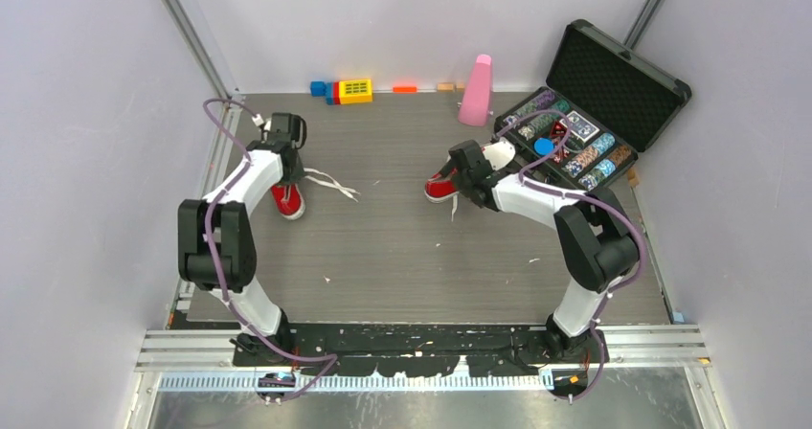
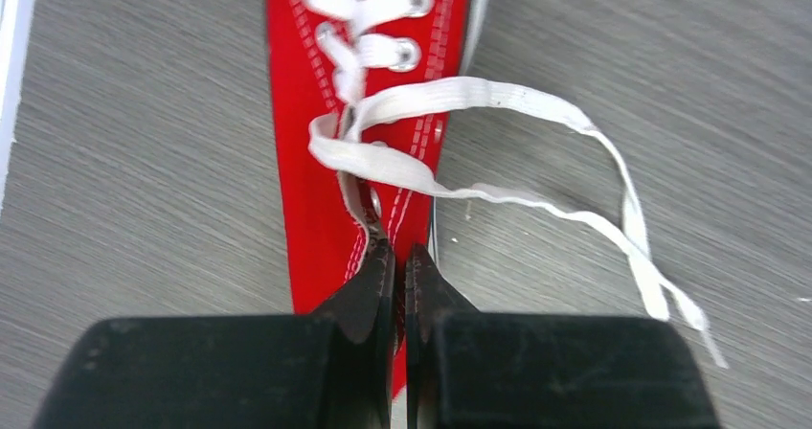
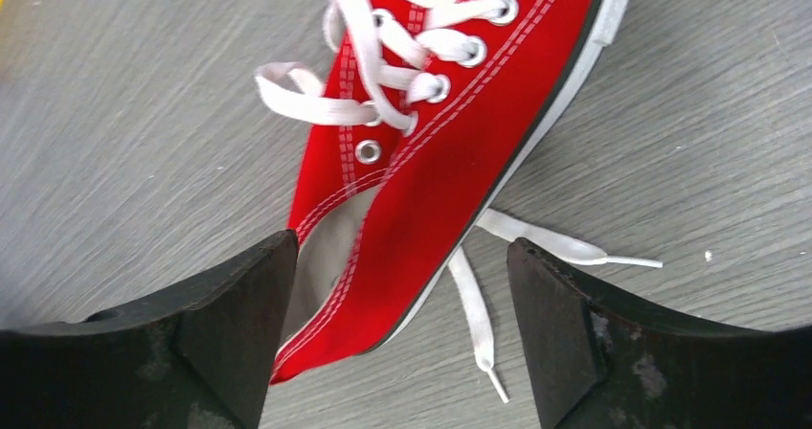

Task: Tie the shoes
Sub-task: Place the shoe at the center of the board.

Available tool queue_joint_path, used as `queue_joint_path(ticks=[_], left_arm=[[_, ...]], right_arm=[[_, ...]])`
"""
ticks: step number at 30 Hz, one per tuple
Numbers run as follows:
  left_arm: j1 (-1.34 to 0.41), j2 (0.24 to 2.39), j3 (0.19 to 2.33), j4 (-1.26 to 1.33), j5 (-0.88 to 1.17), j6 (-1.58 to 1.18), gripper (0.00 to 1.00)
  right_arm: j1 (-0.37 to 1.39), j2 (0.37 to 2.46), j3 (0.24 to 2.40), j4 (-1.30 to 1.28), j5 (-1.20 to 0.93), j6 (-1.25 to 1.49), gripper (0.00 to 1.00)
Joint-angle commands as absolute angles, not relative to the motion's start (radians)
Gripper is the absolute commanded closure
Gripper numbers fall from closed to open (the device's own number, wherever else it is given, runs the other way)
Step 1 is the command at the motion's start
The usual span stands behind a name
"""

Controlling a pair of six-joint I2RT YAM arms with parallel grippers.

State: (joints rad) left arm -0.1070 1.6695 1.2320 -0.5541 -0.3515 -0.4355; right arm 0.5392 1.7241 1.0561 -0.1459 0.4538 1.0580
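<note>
The left shoe [image 1: 287, 202] is a red sneaker near the mat's left side. Its loose white laces [image 1: 331, 185] trail to the right. My left gripper [image 1: 287, 151] sits over its heel end. In the left wrist view that gripper [image 2: 400, 257] is shut, with the canvas rim of the red shoe [image 2: 316, 190] in the thin gap between the jaws; the white laces [image 2: 536, 113] lie untied. The right shoe [image 1: 439, 189] lies mid-table. My right gripper [image 3: 402, 276] stands open astride the heel of this shoe [image 3: 431, 180], touching nothing, and the lace ends [image 3: 476, 304] lie loose on the mat.
An open black case [image 1: 618, 75] of poker chips stands at the back right, close to my right arm. A pink cone-shaped object [image 1: 476, 91] and coloured blocks [image 1: 352, 90] line the back edge. The grey mat [image 1: 402, 257] ends just before the arm bases.
</note>
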Motion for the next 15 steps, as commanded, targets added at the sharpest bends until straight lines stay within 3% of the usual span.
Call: queue_joint_path(ticks=[1, 6, 9, 11, 15], left_arm=[[-0.087, 1.713, 1.300, -0.526, -0.289, -0.410, 0.98], [-0.092, 1.684, 1.280, -0.523, -0.085, -0.409, 0.64], [-0.134, 1.614, 1.228, -0.513, -0.091, -0.407, 0.49], [-0.161, 1.564, 1.202, -0.524, -0.098, -0.407, 0.45], [-0.233, 1.448, 1.141, -0.527, -0.093, -0.403, 0.43]], right_arm=[[0.538, 1.769, 1.102, -0.159, 0.514, 1.147, 0.20], [0.538, 1.781, 1.086, -0.092, 0.474, 1.111, 0.42], [0.538, 1.784, 1.100, -0.092, 0.441, 1.080, 0.56], [0.538, 1.775, 1.101, -0.083, 0.403, 1.043, 0.78], [0.538, 1.710, 1.085, -0.086, 0.320, 0.951, 0.98]])
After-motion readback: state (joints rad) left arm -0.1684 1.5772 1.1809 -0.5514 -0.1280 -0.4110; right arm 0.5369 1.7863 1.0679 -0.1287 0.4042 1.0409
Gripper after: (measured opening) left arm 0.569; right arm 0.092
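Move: The left hand still grips the left shoe by its collar, the shoe's middle about 4 cm ahead, 1 cm left and 2 cm below; its loose laces end some 14 cm to the right, 2 cm back. For the right hand, open over the right shoe, that shoe's middle is about 3 cm ahead, 3 cm right and 3 cm below. From this hand the pink stand is about 17 cm ahead, 4 cm right, the chip case 9 cm ahead, 27 cm right. Left hand lowers its shoe about 3 cm, opens, leaves rightward and up; right sinks, pinches the other's collar. ##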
